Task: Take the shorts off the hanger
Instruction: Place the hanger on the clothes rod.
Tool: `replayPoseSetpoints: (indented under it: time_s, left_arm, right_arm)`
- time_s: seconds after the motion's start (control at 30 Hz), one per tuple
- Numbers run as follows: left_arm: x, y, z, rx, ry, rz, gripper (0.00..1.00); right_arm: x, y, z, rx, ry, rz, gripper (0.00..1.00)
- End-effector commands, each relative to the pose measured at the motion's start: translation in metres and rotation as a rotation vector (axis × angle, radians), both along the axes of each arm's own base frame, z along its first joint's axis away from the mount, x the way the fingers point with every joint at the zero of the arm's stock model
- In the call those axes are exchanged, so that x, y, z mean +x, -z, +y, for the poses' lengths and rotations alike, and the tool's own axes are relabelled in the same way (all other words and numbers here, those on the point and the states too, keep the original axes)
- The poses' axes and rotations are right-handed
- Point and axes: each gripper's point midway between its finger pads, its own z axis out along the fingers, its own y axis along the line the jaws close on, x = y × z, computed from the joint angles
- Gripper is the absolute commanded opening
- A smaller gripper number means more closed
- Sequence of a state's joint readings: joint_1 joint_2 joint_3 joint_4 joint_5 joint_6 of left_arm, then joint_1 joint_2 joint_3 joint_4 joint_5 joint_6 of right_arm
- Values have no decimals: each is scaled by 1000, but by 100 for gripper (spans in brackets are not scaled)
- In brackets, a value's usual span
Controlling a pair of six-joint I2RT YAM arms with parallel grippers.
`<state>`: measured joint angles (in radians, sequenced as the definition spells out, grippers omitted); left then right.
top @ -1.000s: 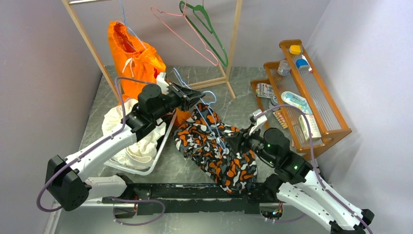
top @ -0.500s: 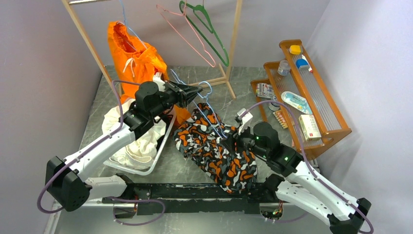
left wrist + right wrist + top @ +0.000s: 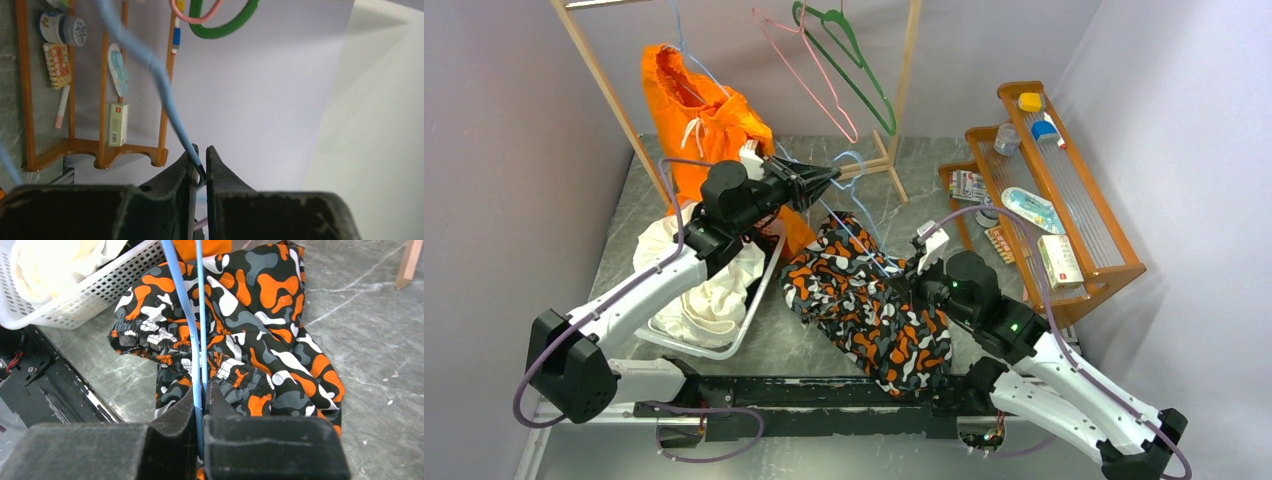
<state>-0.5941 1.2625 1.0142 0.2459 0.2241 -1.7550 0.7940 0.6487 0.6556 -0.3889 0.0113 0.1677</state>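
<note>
The bright orange shorts point(image 3: 699, 115) with a white drawstring hang on a blue hanger from the wooden rack at the back left. A second blue wire hanger point(image 3: 861, 238) stretches over a black, orange and white camouflage garment point(image 3: 874, 310) that lies on the table. My left gripper point(image 3: 832, 172) is shut on that hanger's upper end point(image 3: 155, 75), raised above the table beside the orange shorts. My right gripper point(image 3: 894, 283) is shut on its lower wires point(image 3: 175, 290), just above the camouflage garment's elastic waist point(image 3: 235, 375).
A white basket point(image 3: 754, 300) with a plain white garment point(image 3: 704, 290) stands left of the camouflage garment. Pink point(image 3: 809, 75) and green point(image 3: 854, 65) hangers hang on the rack point(image 3: 909, 60). A wooden shelf point(image 3: 1064, 190) with small items stands at the right.
My left gripper has risen and moved back and right with the hanger's end. My right arm shifted left, closer over the camouflage garment. The pink hanger has swung slightly.
</note>
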Motion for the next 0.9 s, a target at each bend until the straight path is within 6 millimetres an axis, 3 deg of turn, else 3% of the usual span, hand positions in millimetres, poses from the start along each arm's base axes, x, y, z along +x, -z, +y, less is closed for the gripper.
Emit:
replayPoseSetpoints:
  time_s: [0.0,0.1,0.23,0.33,0.53,0.87]
  left_arm:
    - [-13,-29,-11,-52,117,-166,20]
    - [-21,-23,-23,-30,225,-219,32]
    - [-36,-23,-31,-40,328,-321,39]
    - [-41,-23,-30,-13,329,-367,47]
    - [-52,-24,-17,165,242,-442,73]
    - [-72,28,22,455,147,-409,77]
  right_arm:
    - [9,-13,-16,7,115,-5,0]
    - [10,-15,-19,8,144,4,0]
    - [14,-18,-22,11,178,8,0]
    - [16,-20,-23,18,198,3,0]
    - [17,-24,-21,28,192,-3,0]
    - [18,-20,-9,-35,126,29,0]
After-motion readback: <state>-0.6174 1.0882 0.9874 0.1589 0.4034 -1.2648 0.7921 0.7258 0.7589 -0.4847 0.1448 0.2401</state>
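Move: The blue hanger slants between the hands, pinched by both. Its middle lies about 5 cm back, 6 cm right and 8 cm below the left hand; from the right hand it is some 8 cm ahead, 8 cm left and 8 cm up. The camouflage shorts lie about 8 cm back, 6 cm left and 18 cm below the right hand. The pink hanger hangs roughly 18 cm ahead, 4 cm left and 12 cm above the left hand. The left fingers open wide and let go of the blue hanger, the hand first slipping about 3 cm right with a slight clockwise turn, then backing off some 7 cm towards the base from the hanger's neck, coming back left and rolling about 30 degrees. The right hand keeps its pinch on the lower end, easing about 2 cm to its right and forward while turning some 10 degrees clockwise. ##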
